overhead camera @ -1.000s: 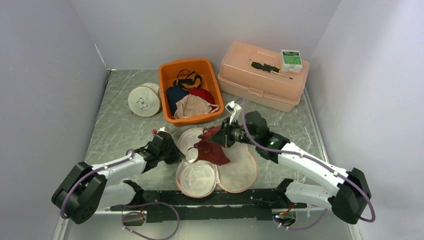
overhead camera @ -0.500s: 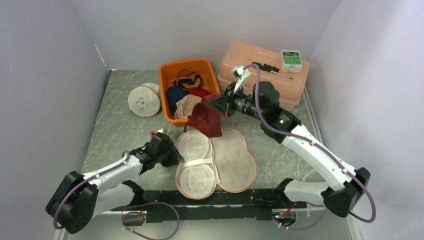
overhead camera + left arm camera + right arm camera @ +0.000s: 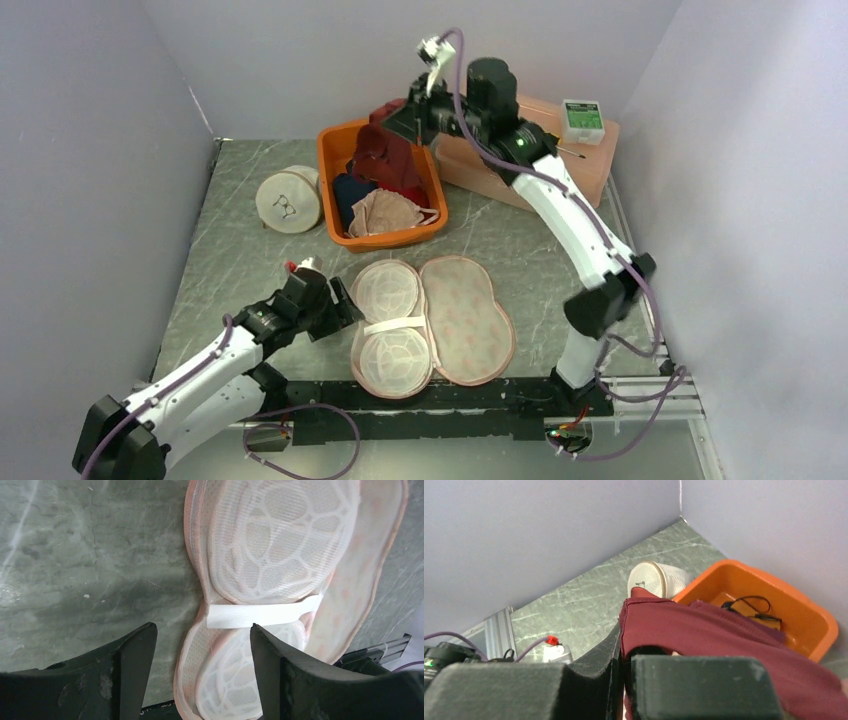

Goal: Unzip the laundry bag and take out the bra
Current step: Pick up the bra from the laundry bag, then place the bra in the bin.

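Note:
The laundry bag [image 3: 470,320] lies unzipped and spread flat on the table, its mesh half [image 3: 280,545] on the left with a white strap [image 3: 260,615] across it. My left gripper [image 3: 338,305] is open at the bag's left edge, its jaws [image 3: 202,630] straddling the rim and touching nothing. High above the orange bin [image 3: 325,170], my right gripper [image 3: 405,115] is shut on the dark red bra [image 3: 388,160]. The bra hangs down toward the bin. In the right wrist view the bra [image 3: 704,630] is pinched between the right gripper's jaws [image 3: 626,655].
The orange bin [image 3: 804,615] holds several other garments. A round white mesh bag [image 3: 288,200] stands left of it. A peach lidded box [image 3: 580,170] at the back right carries a small green-and-white box [image 3: 582,115]. Grey walls close in on three sides.
My right arm lifted the bra out of the open bag and carried it up and back over the orange bin. My left gripper opened, let go of the bag's edge and drew back slightly.

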`<state>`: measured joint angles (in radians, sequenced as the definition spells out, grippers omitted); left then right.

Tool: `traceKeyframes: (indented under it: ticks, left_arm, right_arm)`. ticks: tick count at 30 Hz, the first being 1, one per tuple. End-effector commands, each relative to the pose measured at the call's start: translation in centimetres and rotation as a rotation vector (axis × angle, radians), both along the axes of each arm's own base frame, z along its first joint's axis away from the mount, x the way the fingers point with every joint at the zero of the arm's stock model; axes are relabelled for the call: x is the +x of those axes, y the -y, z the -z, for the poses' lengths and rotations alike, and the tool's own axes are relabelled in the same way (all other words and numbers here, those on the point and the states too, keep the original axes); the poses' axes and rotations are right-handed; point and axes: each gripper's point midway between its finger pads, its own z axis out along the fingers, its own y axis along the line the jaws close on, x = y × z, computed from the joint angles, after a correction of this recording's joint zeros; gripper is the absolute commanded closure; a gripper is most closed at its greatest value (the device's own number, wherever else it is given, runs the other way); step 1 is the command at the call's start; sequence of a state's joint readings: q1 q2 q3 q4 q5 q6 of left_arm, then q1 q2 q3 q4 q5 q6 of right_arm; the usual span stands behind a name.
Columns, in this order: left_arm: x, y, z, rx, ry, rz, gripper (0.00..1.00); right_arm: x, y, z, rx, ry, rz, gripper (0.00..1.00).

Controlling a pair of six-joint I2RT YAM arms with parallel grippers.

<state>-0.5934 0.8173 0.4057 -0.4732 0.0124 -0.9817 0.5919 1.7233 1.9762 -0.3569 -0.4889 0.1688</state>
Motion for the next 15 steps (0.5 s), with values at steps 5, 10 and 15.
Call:
traceKeyframes:
  ticks: [5,10,15]
  left_arm:
    - [0.3,-1.9,-2.6,0.055,0.075,-0.044,0.26]
    - [0.1,-2.2,-2.0,0.066,0.064,-0.058,0.27]
    - [0.2,-2.0,-1.5,0.074,0.05,-0.052,0.27]
  right_arm:
    - [4.8,-0.9,2.4,-0.117,0.001,-0.131,1.0]
    - [8.2,0.7,9.7,-0.18,-0.075,-0.107,1.0]
    - [9.7,0.4,14.6,-0.235,-0.106,-0.125,1.0]
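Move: The right hand, up high, already holds the maroon bra. The middle of the orange basket is about 14 cm ahead of it, 3 cm left and 38 cm below. At roughly the same depth, the beige bra is some 7 cm ahead and 2 cm left, the white round pouch 11 cm ahead and 23 cm left, and the pink box 20 cm ahead and 28 cm right. From the left hand the basket is about 27 cm ahead and 5 cm right, near its own height. The right arm keeps its shut fingers on the maroon bra and carries it forward some 9 cm, first nearly level with a small swing left and back, then dropping quickly about 15 cm towards the orange basket, the fingers tipping down some 15 to 20 degrees from near level as it sinks. Meanwhile the open, empty left hand eases about 2 cm left and a little up, away from the unzipped laundry bag. ##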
